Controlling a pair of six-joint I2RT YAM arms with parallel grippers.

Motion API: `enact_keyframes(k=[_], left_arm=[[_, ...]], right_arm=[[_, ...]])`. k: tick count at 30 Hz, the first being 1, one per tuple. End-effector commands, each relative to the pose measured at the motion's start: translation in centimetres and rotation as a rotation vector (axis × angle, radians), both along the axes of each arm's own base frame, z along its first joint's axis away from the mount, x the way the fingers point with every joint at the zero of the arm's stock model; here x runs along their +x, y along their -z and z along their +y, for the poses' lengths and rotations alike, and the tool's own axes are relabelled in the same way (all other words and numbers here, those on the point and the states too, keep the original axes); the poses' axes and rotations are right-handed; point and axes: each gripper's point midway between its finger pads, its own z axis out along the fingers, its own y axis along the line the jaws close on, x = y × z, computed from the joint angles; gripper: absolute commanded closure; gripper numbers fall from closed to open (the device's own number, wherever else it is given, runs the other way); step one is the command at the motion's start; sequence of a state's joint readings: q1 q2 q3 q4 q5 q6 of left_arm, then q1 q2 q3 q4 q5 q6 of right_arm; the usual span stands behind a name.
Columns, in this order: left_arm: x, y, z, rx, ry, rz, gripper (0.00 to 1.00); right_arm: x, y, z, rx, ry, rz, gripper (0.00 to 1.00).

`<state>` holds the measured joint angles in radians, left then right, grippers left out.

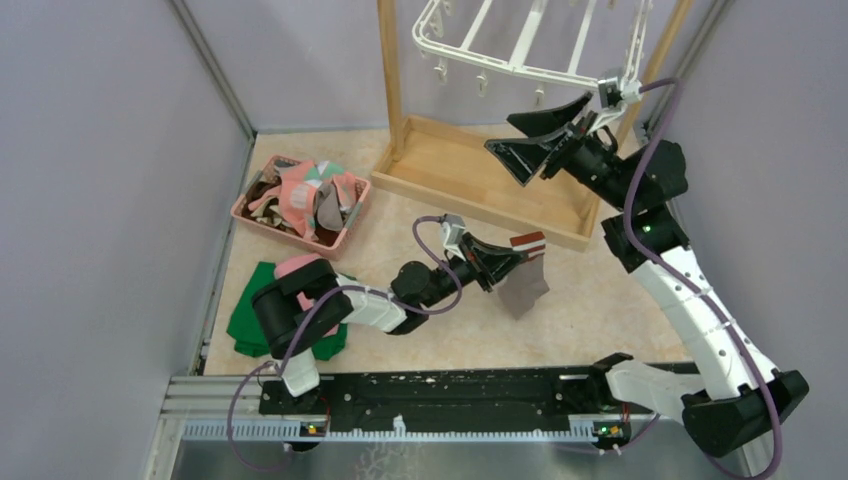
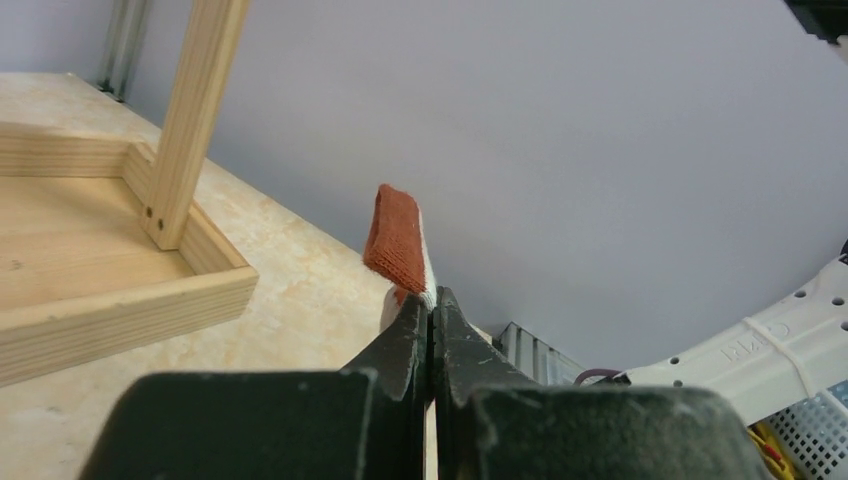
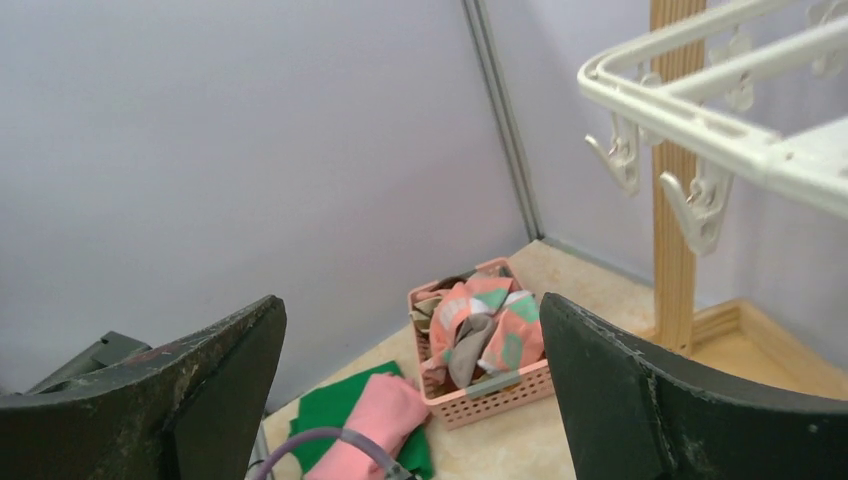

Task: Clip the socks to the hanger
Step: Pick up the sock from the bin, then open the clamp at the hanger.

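A grey-brown sock (image 1: pixel 525 285) with a red-white striped cuff (image 2: pixel 395 238) hangs just above the floor, and my left gripper (image 1: pixel 514 258) (image 2: pixel 432 302) is shut on the cuff. More socks (image 1: pixel 312 192) (image 3: pixel 478 325), salmon pink with teal shapes among them, lie heaped in a pink basket (image 1: pixel 262 220) (image 3: pixel 500 392). The white hanger (image 1: pixel 520 55) (image 3: pixel 690 115) hangs at the top with small clips (image 3: pixel 700 205) dangling from its rim. My right gripper (image 1: pixel 541 134) (image 3: pixel 410 300) is raised just below the hanger's near right rim, jaws wide open with nothing between them.
The wooden frame stand (image 1: pixel 480 190) (image 2: pixel 110 300) carries the hanger, its base on the floor at the back. A green cloth (image 1: pixel 252 318) (image 3: pixel 325 408) with a pink cloth (image 1: pixel 297 266) (image 3: pixel 385 415) on it lies near the left arm's base. Grey walls close both sides.
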<state>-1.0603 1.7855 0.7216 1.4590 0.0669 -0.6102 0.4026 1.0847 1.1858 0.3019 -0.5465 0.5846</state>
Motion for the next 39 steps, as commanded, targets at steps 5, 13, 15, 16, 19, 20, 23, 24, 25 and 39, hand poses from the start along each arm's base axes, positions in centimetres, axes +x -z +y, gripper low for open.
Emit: enact_keyframes(k=[5,13,15,16,19,20,23,24,25,39], left_arm=[[-0.5,-6.6,6.2,-0.124,0.047,-0.226,1.00],[-0.6,-5.0,8.4,0.053,0.063,-0.287,1.00],[-0.8,-4.7,8.8,0.091,0.060,-0.304,1.00],[-0.8,-4.7,9.1,0.108,0.054,-0.313,1.00],[-1.0,-4.5,10.0,0.152,0.031,-0.331,1.00],[-1.0,-4.5,10.2,0.167,0.024,-0.338,1.00],[-0.8,-4.0,11.2,0.217,-0.015,-0.318,1.00],[-0.8,-3.8,11.5,0.231,-0.026,-0.325,1.00],[-1.0,-3.8,11.8,0.244,-0.032,-0.340,1.00],[-2.0,-2.8,13.7,0.289,-0.068,-0.388,1.00]], right_arm=[[-2.5,-4.8,-3.3,-0.147,0.166,-0.306,0.22],[-0.9,-2.5,-10.1,-0.197,0.427,-0.174,0.16],[-0.7,-1.7,-11.1,-0.219,0.455,-0.153,0.15],[-0.5,-1.3,-11.4,-0.235,0.456,-0.143,0.15],[0.3,-0.3,-12.3,-0.267,0.482,-0.123,0.15],[0.5,0.0,-12.7,-0.270,0.487,-0.117,0.15],[0.7,0.5,-13.4,-0.216,0.432,-0.111,0.15],[0.7,0.6,-13.7,-0.184,0.404,-0.109,0.15],[0.8,0.7,-14.1,-0.146,0.381,-0.097,0.16],[3.9,1.3,-15.3,-0.100,0.271,-0.109,0.24]])
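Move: The hanger's near-right clip lies about 4 cm ahead of the empty right hand, 13 cm to its right and 3 cm higher. From that hand, the sock held by the left hangs some 8 cm back, 5 cm right and 28 cm below. From the left hand, the same clip is about 11 cm ahead, 9 cm right and 26 cm up, and the tray's near right corner 13 cm ahead, 21 cm right and 23 cm down. The sock, still pinched by its red-and-white cuff and hanging, is carried by the left hand about 13 cm left, away from the tray's right corner, arching up and then partly sinking while the wrist rolls some 25 degrees. The right hand rises and eases back, sweeps right along the hanger's near edge turning clockwise, then goes forward and down, its fingers narrowing slightly but still wide open and empty. ##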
